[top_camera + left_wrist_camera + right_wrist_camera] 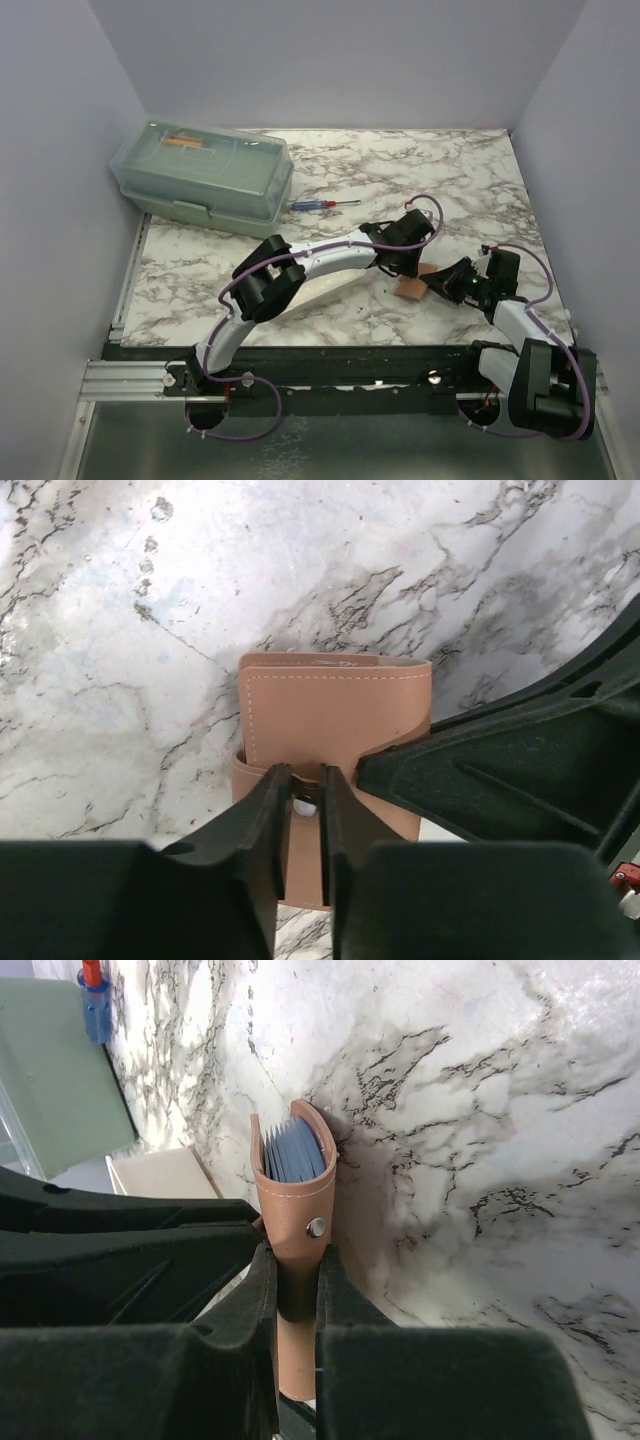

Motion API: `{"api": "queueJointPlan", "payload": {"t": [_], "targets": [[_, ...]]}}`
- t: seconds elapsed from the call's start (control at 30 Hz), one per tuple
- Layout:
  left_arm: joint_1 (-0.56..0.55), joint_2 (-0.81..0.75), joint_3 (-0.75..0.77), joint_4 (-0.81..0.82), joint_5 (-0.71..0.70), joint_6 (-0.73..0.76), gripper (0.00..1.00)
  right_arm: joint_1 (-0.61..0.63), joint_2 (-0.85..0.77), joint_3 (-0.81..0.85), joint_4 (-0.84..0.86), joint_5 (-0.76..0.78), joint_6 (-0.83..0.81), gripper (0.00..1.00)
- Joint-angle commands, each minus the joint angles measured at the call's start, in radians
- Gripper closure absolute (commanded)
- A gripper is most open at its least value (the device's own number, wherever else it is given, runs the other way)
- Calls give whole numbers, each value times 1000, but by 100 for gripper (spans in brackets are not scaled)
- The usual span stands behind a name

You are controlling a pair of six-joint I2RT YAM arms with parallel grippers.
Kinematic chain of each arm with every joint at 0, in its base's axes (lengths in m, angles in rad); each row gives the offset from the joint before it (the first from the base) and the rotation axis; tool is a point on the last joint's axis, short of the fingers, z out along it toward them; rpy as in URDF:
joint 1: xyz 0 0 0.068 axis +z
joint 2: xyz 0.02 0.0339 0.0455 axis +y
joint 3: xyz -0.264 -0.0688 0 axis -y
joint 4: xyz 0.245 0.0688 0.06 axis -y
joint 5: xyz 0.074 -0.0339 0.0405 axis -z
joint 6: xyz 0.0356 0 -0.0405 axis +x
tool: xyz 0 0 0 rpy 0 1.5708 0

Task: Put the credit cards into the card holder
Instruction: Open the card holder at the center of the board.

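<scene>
The tan card holder (298, 1210) stands on edge on the marble, pinched at its stud end by my right gripper (297, 1260), which is shut on it. Several blue-grey plastic card sleeves sit inside its open mouth. In the left wrist view the card holder (335, 715) faces the camera. My left gripper (305, 780) straddles its strap, and a silver stud (304, 802) shows in the narrow gap between the fingers. Whether the fingers press the strap is unclear. In the top view both grippers meet at the card holder (410, 289), right of centre.
A green lidded toolbox (205, 175) stands at the back left, with a red-and-blue screwdriver (325, 204) lying beside it. A pale flat tray (325, 290) lies under the left arm. Walls close in the table on three sides.
</scene>
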Motion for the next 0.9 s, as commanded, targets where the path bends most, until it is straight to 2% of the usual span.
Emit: {"api": "queueJointPlan", "payload": {"t": [0.0, 0.2, 0.27, 0.47, 0.6, 0.63, 0.73, 0.8, 0.87], "targets": [[17, 28, -17, -103, -24, 61, 82, 3, -21, 35, -42, 41, -8, 100], [51, -6, -24, -109, 73, 97, 93, 1, 38, 28, 30, -6, 16, 100], [55, -13, -27, -113, 73, 105, 99, 2, 51, 31, 34, -2, 14, 100], [88, -52, -50, -131, 49, 126, 100, 1, 48, 45, 5, 34, -2, 100], [100, -90, -43, -131, 98, 150, 100, 2, 57, 63, -3, 62, -31, 98], [101, -93, -35, -131, 118, 153, 100, 2, 71, 78, -35, 72, -46, 90], [105, -101, -10, -131, 155, 148, 100, 12, 133, 161, -141, 129, -108, 53], [111, -104, 9, -131, 178, 138, 100, 61, 160, 216, -215, 228, -96, 35], [120, -111, 26, -131, 196, 121, 100, 156, 177, 290, -332, 430, -73, 25]]}}
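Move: Both hands are already at the card holder: its strap with the snap sits right at the left fingertips, and the holder's middle is about 1 cm back and 2 cm below that hand. From the right hand, which already pinches the holder, its middle is roughly 3 cm left, 1 cm back and 1 cm lower. The white tray's middle is some 24 cm left and 2 cm back of the left hand; the screwdriver is 21 cm left and 17 cm ahead, both about 4 cm lower. The left hand first stays nearly in place over the face of the card holder while its fingers close the rest of the way on the strap, then it draws the strap out about 4.5 cm to the left and some 2 cm forward, past the holder's left edge, dipping a centimetre before rising again. The right hand keeps its pinch and hardly moves until the strap has been drawn aside, then opens its fingers wide and lets go of the holder, easing about 2 cm forward and 1.5 cm to the right. ##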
